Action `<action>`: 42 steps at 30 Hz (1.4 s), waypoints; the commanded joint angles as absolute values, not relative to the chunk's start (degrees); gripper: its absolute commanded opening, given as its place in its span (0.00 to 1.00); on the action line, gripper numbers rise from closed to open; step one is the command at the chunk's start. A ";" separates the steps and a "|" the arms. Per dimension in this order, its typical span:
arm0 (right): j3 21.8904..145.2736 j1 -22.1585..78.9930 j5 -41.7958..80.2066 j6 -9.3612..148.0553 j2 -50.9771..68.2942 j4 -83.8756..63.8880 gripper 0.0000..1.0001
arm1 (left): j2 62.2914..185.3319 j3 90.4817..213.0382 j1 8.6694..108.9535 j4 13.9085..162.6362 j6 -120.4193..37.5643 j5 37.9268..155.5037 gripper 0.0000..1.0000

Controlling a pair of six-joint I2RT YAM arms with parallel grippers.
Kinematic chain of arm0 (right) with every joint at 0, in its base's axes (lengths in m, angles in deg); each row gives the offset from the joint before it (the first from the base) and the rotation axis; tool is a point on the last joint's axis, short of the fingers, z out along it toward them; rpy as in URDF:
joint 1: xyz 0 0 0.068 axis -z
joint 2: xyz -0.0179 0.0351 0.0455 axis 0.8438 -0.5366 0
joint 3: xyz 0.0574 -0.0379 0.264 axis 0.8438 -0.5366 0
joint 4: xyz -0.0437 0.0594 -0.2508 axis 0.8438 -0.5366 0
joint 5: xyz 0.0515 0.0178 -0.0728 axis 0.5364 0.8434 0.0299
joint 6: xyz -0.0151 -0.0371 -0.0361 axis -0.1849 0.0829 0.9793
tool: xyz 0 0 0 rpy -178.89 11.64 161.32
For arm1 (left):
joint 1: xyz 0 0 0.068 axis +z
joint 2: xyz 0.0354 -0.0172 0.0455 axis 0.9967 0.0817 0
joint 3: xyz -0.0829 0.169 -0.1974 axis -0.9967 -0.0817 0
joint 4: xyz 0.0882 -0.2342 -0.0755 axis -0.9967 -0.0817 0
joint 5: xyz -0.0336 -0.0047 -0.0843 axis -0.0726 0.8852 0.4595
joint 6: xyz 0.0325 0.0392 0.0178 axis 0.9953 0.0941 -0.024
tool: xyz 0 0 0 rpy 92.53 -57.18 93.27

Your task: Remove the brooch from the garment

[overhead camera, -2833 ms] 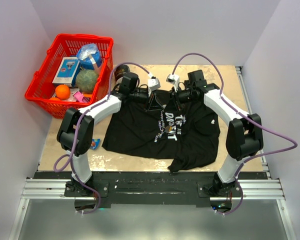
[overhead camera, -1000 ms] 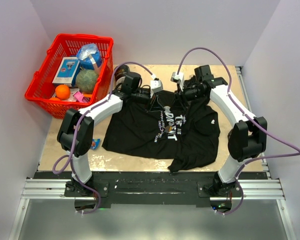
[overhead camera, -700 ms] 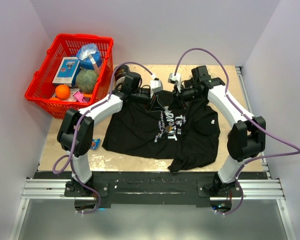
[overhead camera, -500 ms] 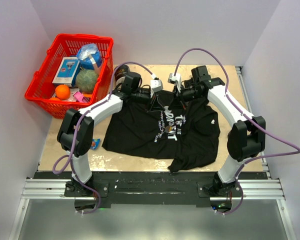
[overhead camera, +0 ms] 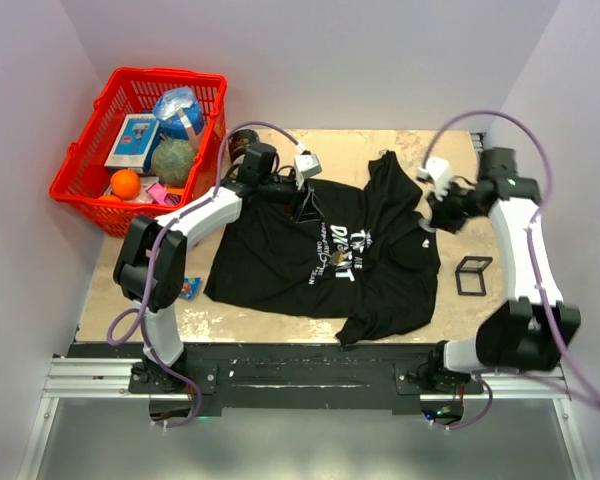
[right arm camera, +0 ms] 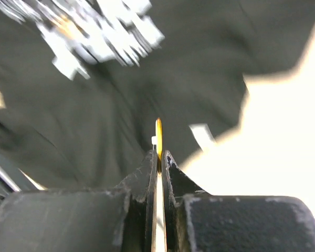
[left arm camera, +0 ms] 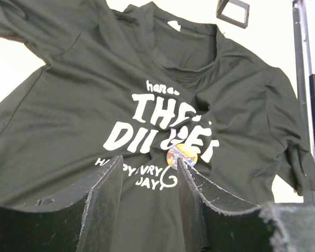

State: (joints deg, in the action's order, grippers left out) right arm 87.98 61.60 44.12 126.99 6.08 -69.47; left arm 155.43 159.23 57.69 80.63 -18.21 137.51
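The black T-shirt with white lettering lies spread on the table, and it also fills the left wrist view. A round orange-and-blue badge sits on the lettering, seen right by my left gripper's right fingertip. My left gripper is open and empty, well above the shirt by the chest print. My right gripper is over the shirt's right sleeve edge. It is shut on a thin gold-edged brooch, seen edge-on. The shirt is blurred in the right wrist view.
A red basket holding a ball, an orange, a box and a bag stands at the back left. A small black square frame lies on the table right of the shirt, and it also shows in the left wrist view. A small blue item lies left of the shirt.
My right arm has swung from the shirt's chest print out to the right, shut on the thin brooch. The shirt's collar area has stayed about where it was. The left arm has barely moved.
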 commanded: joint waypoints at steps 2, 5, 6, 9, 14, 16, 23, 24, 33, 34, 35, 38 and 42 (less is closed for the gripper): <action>78.03 68.35 26.00 143.73 19.15 -81.82 0.00 | 156.25 160.80 57.89 81.16 -17.19 135.48 0.51; 72.12 71.07 19.59 145.68 22.32 -78.76 0.00 | 156.69 160.89 57.89 81.42 -17.37 135.47 0.51; 70.72 72.12 18.26 145.51 22.50 -77.18 0.00 | 156.51 160.89 57.98 81.51 -17.45 135.56 0.51; 67.19 72.83 12.81 144.72 20.49 -71.81 0.00 | 156.16 160.63 57.98 81.34 -17.46 134.95 0.51; 65.96 73.36 10.78 144.72 18.11 -64.69 0.00 | 154.58 160.01 57.80 78.97 -15.88 133.81 0.52; 64.91 73.45 9.37 144.63 17.15 -61.79 0.00 | 154.49 160.45 57.80 77.30 -14.91 133.72 0.52; 60.86 73.36 6.03 145.33 17.32 -54.14 0.00 | 156.60 164.76 57.89 72.55 -12.54 132.49 0.52; 60.86 73.36 6.20 145.33 17.06 -54.66 0.00 | 156.51 164.76 57.89 72.46 -12.19 132.31 0.52; 62.00 73.45 6.55 146.82 13.37 -55.98 0.00 | 155.46 160.54 57.89 75.45 -11.48 131.61 0.51; 62.09 73.45 6.90 147.96 12.93 -56.07 0.00 | 155.28 159.93 57.89 75.97 -11.22 131.26 0.51; 62.09 73.45 7.43 148.58 12.49 -55.72 0.00 | 155.19 159.75 57.89 76.23 -11.13 131.00 0.51; 61.12 73.45 7.44 151.04 10.99 -53.79 0.00 | 154.93 159.04 57.80 76.50 -10.69 130.03 0.51; 62.08 73.45 7.08 152.10 8.62 -51.85 0.00 | 154.75 158.52 57.80 77.20 -11.83 129.67 0.51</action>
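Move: The open black case waits on the table about 17 cm to the right of the right hand, some 8 cm back and 18 cm below. The garment's white tag lies roughly 11 cm to the left of the case and 9 cm farther out. From the left hand, the round badge still on the garment is about 9 cm right, 5 cm back and 15 cm below. Carry the brooch, still pinched in the right gripper, off the garment's side to the open black case: sweep quickly right and back, then down, easing slightly forward at the end, some 17 cm right and 12 cm down overall. Roll the wrist about 40 degrees so the left-leaning fingers point down. Meanwhile sink the open left gripper about 4 cm over the garment. ##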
